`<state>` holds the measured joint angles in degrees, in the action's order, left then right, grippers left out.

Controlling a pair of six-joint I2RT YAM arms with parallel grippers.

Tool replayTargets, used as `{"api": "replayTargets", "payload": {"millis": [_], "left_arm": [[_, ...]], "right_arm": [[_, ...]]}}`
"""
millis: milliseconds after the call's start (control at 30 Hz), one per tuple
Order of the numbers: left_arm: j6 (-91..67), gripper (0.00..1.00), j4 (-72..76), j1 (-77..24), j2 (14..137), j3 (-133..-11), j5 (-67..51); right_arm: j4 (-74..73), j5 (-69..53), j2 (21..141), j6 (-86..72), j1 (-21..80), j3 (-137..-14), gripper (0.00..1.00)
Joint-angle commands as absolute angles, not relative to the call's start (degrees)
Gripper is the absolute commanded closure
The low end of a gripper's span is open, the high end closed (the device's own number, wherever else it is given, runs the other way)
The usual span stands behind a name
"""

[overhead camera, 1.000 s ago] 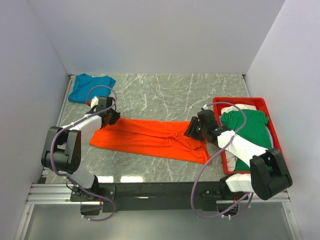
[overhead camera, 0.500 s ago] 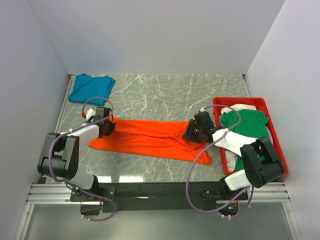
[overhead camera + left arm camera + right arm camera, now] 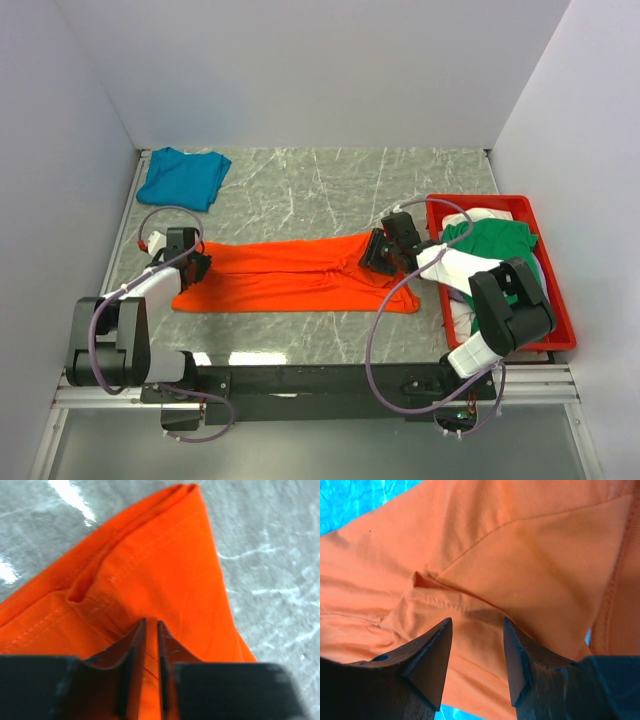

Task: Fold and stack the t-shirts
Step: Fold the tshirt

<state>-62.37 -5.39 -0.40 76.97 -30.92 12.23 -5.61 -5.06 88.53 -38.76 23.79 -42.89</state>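
Observation:
The bright orange t-shirt (image 3: pixel 290 275) lies stretched in a long band across the middle of the table. My left gripper (image 3: pixel 190 265) is at its left end, jaws nearly together, pinching a thin fold of the orange cloth (image 3: pixel 165 570) at the fingertips (image 3: pixel 151 621). My right gripper (image 3: pixel 375 252) is at the shirt's right part, where wrinkles converge on it; its jaws (image 3: pixel 476 622) stand apart over the orange cloth (image 3: pixel 520 545). The teal t-shirt (image 3: pixel 182 177) lies at the far left. The green t-shirt (image 3: pixel 490 245) and a white one (image 3: pixel 485 215) are in the tray.
The red plastic tray (image 3: pixel 478 198) stands on the right side of the marble table. White walls close in the back and both sides. The arm bases and a black rail run along the near edge.
My left gripper has moved left and nearer with the shirt's end. The right gripper has shifted slightly left and back. The orange shirt has been drawn out straighter and further left.

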Motion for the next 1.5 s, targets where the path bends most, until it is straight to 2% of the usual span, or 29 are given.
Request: {"api": "replayTargets", "payload": {"millis": [0,200,467,733,800,900,1000,1100,1200,1467], "left_arm": [[-58.71,0.77,-3.78,-0.26,73.75,-31.29,10.11],[-57.66,0.61,-5.18,-1.4,69.88,-33.83,9.23],[-54.85,0.55,-6.68,-7.46,69.61,-38.49,6.6],[-53.18,0.55,-6.07,-11.07,70.57,-39.99,3.34],[-52.56,0.55,-6.24,-11.77,70.93,-40.6,2.82],[-51.86,0.56,-6.33,-12.57,72.15,-41.83,2.11],[-50.72,0.57,-6.59,-14.41,73.39,-43.24,1.67],[-49.75,0.57,-6.5,-15.9,74.88,-44.64,1.14],[-48.87,0.57,-6.42,-17.48,76.99,-46.14,0.44],[-47.64,0.57,-5.89,-22.49,83.67,-49.92,-1.67]], "right_arm": [[-8.52,-2.82,84.56,-36.48,24.78,-44.47,0.47],[-13.79,3.69,88.05,-34.45,29.44,-52.37,0.47],[-15.03,7.82,96.67,-33.4,30.94,-61.25,0.47],[-17.23,9.75,100.63,-34.27,34.1,-64.42,0.52],[-18.01,10.72,100.37,-34.89,35.24,-64.08,0.55],[-18.11,11.42,98.79,-35.94,35.94,-62.67,0.67],[-18.37,11.86,97.04,-36.82,36.56,-61.35,0.86],[-18.46,11.52,95.1,-37.53,37.0,-60.04,0.96],[-18.54,11.34,92.82,-38.32,37.7,-58.54,1.0],[-17.41,9.58,86.41,-40.78,40.07,-53.54,0.99]]}}
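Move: The left hand is at the orange t-shirt's left end; the shirt's middle lies about 24 cm to its right and level with it front to back, while the blue t-shirt lies some 24 cm ahead and 6 cm left. For the right hand, hovering open just at the cloth, the sleeve fold lies about 5 cm left and 3 cm ahead; the shirt's right end is roughly 11 cm right and 8 cm back, the red bin's middle about 34 cm right and level. The right hand hops forward and left, rising about 4 cm and coming down again by the sleeve fold, then draws back while its open fingers shut on the loose edge, and goes on back with it, lifting a couple of centimetres. The left hand opens and comes free of the shirt's left end, lifts some 7 cm, then travels about 16 cm right over the shirt towards its middle, fingers kept open, wrist turning nearly 40 degrees clockwise. ##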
